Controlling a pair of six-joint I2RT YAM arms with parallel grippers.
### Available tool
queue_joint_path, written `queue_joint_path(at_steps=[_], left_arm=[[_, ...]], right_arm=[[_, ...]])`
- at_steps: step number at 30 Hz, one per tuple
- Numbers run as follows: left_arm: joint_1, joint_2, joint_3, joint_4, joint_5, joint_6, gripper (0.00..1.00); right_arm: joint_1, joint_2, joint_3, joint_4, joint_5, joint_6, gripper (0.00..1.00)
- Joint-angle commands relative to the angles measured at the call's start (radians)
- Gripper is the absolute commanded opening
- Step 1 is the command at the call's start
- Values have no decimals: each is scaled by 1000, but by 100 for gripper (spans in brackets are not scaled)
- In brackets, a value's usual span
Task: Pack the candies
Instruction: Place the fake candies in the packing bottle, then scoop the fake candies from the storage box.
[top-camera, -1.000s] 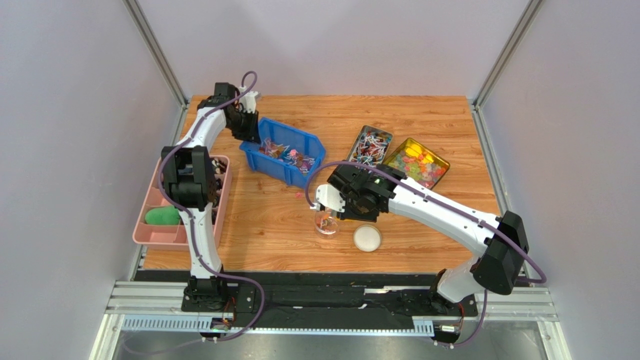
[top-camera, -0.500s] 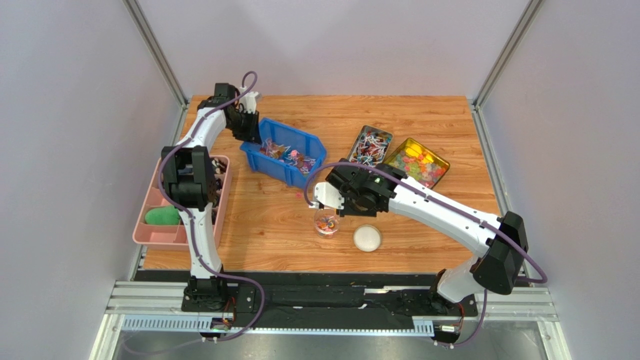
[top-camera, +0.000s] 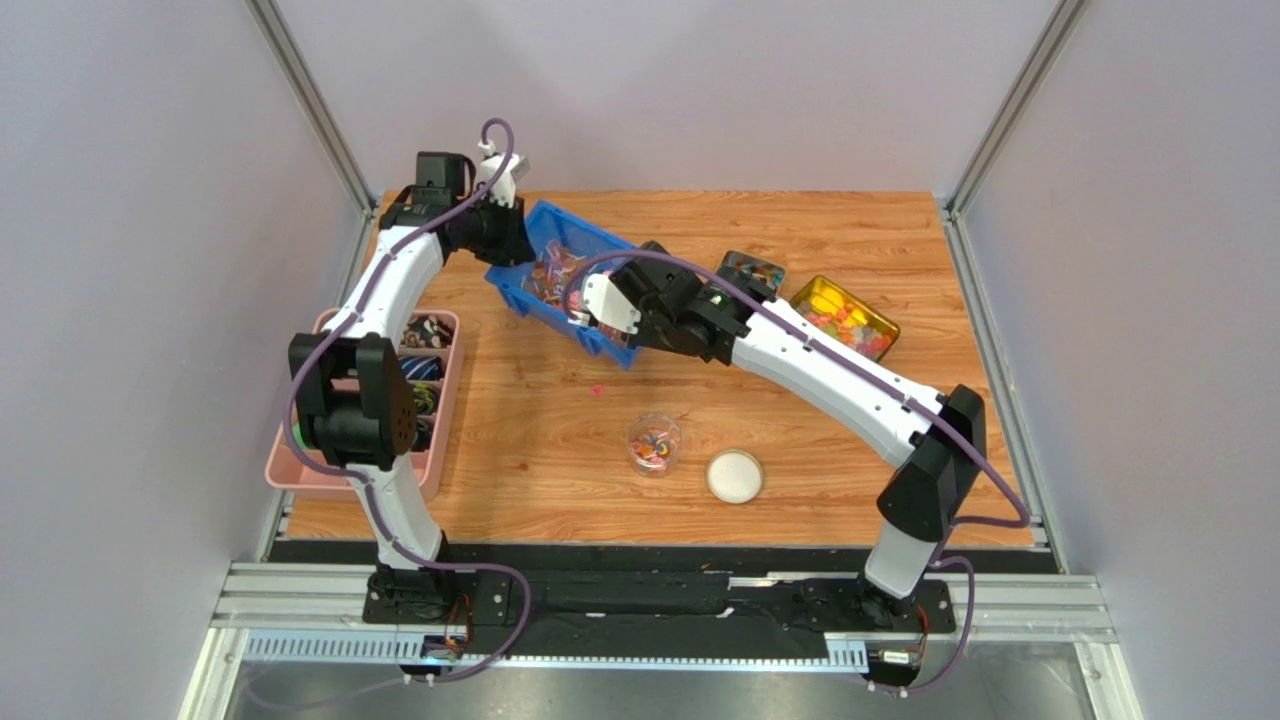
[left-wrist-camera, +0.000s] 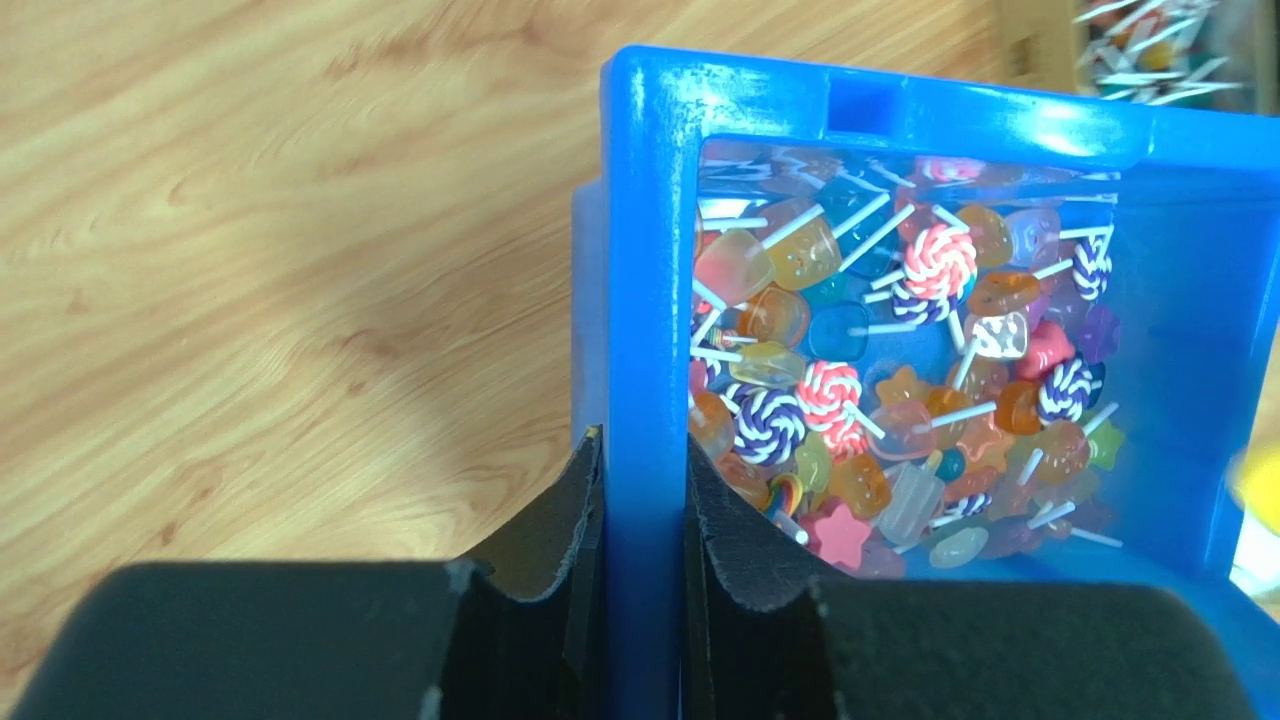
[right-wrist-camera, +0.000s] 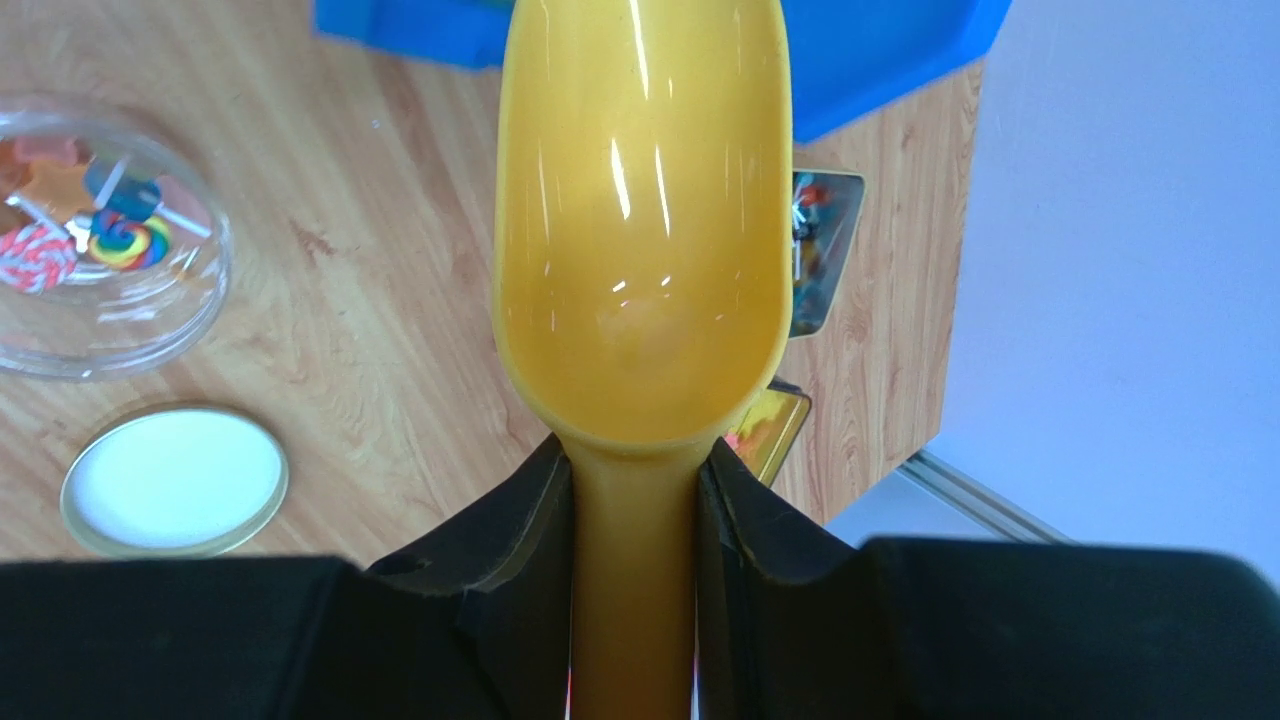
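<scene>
The candies (left-wrist-camera: 902, 390) fill the blue bin (left-wrist-camera: 1157, 165): small mixed sweets, some on sticks. My left gripper (left-wrist-camera: 643, 458) is shut on the bin's left wall, at the back left in the top view (top-camera: 508, 248). A yellow scoop (right-wrist-camera: 643, 225) is held by its handle in my right gripper (right-wrist-camera: 634, 503), which is shut; its bowl is empty. In the top view the right gripper (top-camera: 609, 308) is at the bin's (top-camera: 559, 285) near edge. The clear jar (top-camera: 652, 441) holds a few candies (right-wrist-camera: 68, 225).
The jar's white lid (top-camera: 733, 476) lies right of the jar. One stray candy (top-camera: 598, 390) lies on the wood. Two open tins (top-camera: 748, 273) (top-camera: 846, 318) sit at the back right. A pink divided tray (top-camera: 439, 398) stands at the left edge.
My right arm has swung from above the jar back to the blue bin with the scoop. The left gripper has lifted the bin's left wall, tipping the bin.
</scene>
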Motion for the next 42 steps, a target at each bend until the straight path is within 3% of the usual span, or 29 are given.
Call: queue_joint_path(at_steps=[1,11,15,20,24,29,32,37,38,41,42], left_arm=[[-17,-85,2,132,135,-98,0],[-15,81,184,-104,265,-172,0],[3,184,255,-188,417,-226,0],[17,241,280,-191,578,-252,0],[19,248,269,-151,797,-226,0],[17,231,243,-118,850,-223,0],[14,244,255,-127,745,-264,0],[14,290,307,-253,610,-195,0],[14,282,286,-239,609,-201,0],[23,268,235,-118,805,-301,0],[17,264,238,-118,774,-315,0]], right_arm=[[-23,22,119,48,31,30,0],[-133,-149,145,64,-346,198,0],[-185,-194,123,67,-482,234,0],[-204,-214,88,70,-525,241,0],[-207,-215,80,73,-526,243,0],[-205,-212,77,82,-527,248,0],[-207,-206,76,84,-529,252,0],[-207,-202,79,85,-527,254,0],[-207,-200,79,85,-522,254,0],[-207,-196,74,85,-519,249,0],[-207,-194,74,85,-519,251,0]])
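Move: My left hand still grips the blue bin by its left short rim; the bin's middle lies about 8 cm to the right, 4 cm back and 6 cm below it. From my right hand, which holds the empty yellow scoop, the bin's middle is some 13 cm ahead, 11 cm left and 14 cm down. The bottle lies about 12 cm back, 3 cm left and 20 cm below, the lollipop tin roughly 12 cm ahead, 9 cm right and 20 cm below. I carry the held bin about 7 cm to the right with my left hand, lifting briefly, then sinking and ending some 2 cm lower, while tipping it nearly 30 degrees so its right side rises. After a short nudge forward my right hand lifts the scoop about 8 cm, easing back slightly, rolls its left side up some 35 degrees, then holds there. Both grips stay shut. ##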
